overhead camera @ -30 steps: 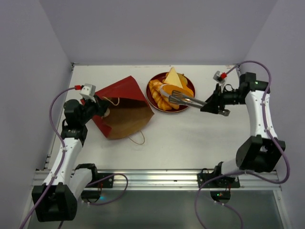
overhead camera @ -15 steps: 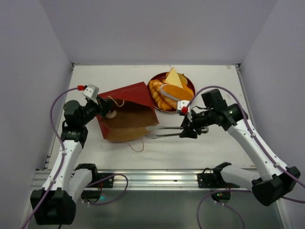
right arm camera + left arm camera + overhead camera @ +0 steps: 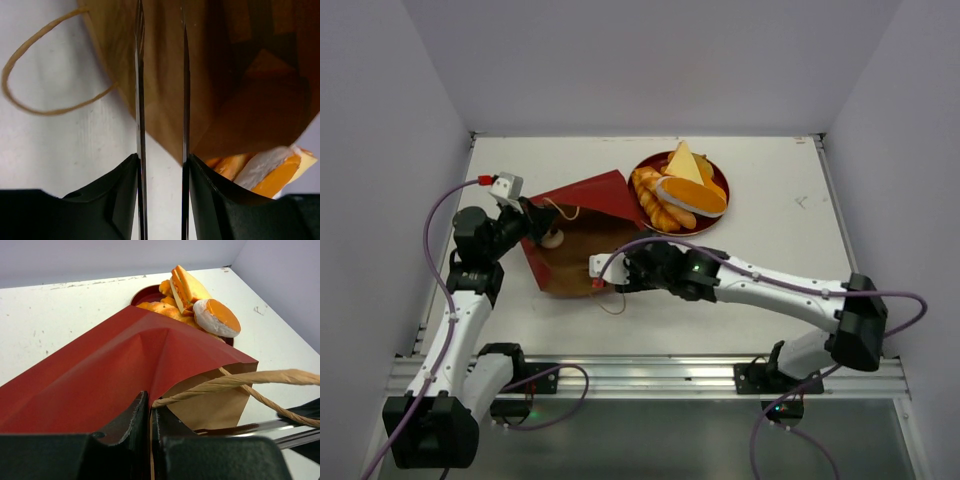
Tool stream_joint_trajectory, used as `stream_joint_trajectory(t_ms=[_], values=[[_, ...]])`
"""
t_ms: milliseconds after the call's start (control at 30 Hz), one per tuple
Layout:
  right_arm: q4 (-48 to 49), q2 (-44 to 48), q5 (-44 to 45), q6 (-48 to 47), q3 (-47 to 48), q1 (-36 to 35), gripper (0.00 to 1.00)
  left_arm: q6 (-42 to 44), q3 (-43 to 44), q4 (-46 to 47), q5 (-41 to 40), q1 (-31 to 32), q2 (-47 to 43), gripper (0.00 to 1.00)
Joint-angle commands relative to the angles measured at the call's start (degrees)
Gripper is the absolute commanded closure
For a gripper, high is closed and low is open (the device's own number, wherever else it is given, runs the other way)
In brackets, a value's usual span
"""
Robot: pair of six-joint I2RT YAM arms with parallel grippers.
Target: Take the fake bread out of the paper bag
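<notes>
The dark red paper bag (image 3: 582,192) lies on its side, its brown inside (image 3: 570,255) facing the right arm. My left gripper (image 3: 150,405) is shut on the bag's upper rim by a cord handle (image 3: 235,381), holding the mouth up. My right gripper (image 3: 160,10) has long thin blades reaching into the mouth, open, with nothing between them. Fake bread sits on the plate (image 3: 680,231): a braided loaf (image 3: 652,198), an orange bun (image 3: 692,192) and a yellow wedge (image 3: 684,162). A small pale lump (image 3: 552,238) shows inside the bag; what it is I cannot tell.
The plate of bread touches the bag's far right corner. The second cord handle (image 3: 610,296) trails on the white table (image 3: 770,230) under the right wrist. Grey walls close in the left, back and right sides.
The right arm swung from the plate, where the bun now lies, down and left to the bag, and its blades slid into the mouth. The left gripper kept its hold on the rim.
</notes>
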State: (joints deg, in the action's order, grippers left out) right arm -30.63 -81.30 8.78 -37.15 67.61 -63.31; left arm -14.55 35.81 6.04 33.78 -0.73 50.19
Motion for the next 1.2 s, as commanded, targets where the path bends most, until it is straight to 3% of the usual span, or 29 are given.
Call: stream_joint_trajectory(t_ms=[0,400,1167], values=[[12.3,-5.3,17.1,-4.9,3.6,-3.4,0.54,-2.1,0.7,0.1,-0.2,0.1,0.0,0.88],[24.0,-21.8,25.7,-13.3,9.1,-7.4,0.51,-3.4,0.2,-0.1,1.6,0.1,0.0,0.88],[24.1,-32.9,26.3,-15.6,16.3,-8.5,0.50,-4.5,0.0,-1.0,3.4,0.1,-2.1,0.88]])
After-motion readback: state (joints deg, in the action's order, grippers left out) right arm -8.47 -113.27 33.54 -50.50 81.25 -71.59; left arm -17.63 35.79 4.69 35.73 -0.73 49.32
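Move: The last piece left in the bag, pale and rounded, lies about 17 cm to the right hand's left, 11 cm farther out and 12 cm lower, with the tongs' tips already in the mouth. That mouth is centred roughly 10 cm left, 8 cm ahead and 7 cm below; the loose handle droops 4 cm left, 4 cm back and 15 cm down, and the loaded plate is 22 cm ahead, 9 cm right and 13 cm below. From the left hand the piece is about 16 cm below and 2 cm left, level fore and aft. Towards the last piece in the bag go the tongs, still gripped by the right hand, which moves some 12 cm left, about 5 cm forward and as much down into the mouth, fast at first and then slowing. On the way the wrist turns some 25 degrees, swinging the tongs to point more forward and a little less steeply down. The left hand keeps its pinch on the bag's upper edge by the handle, holding the mouth open. ##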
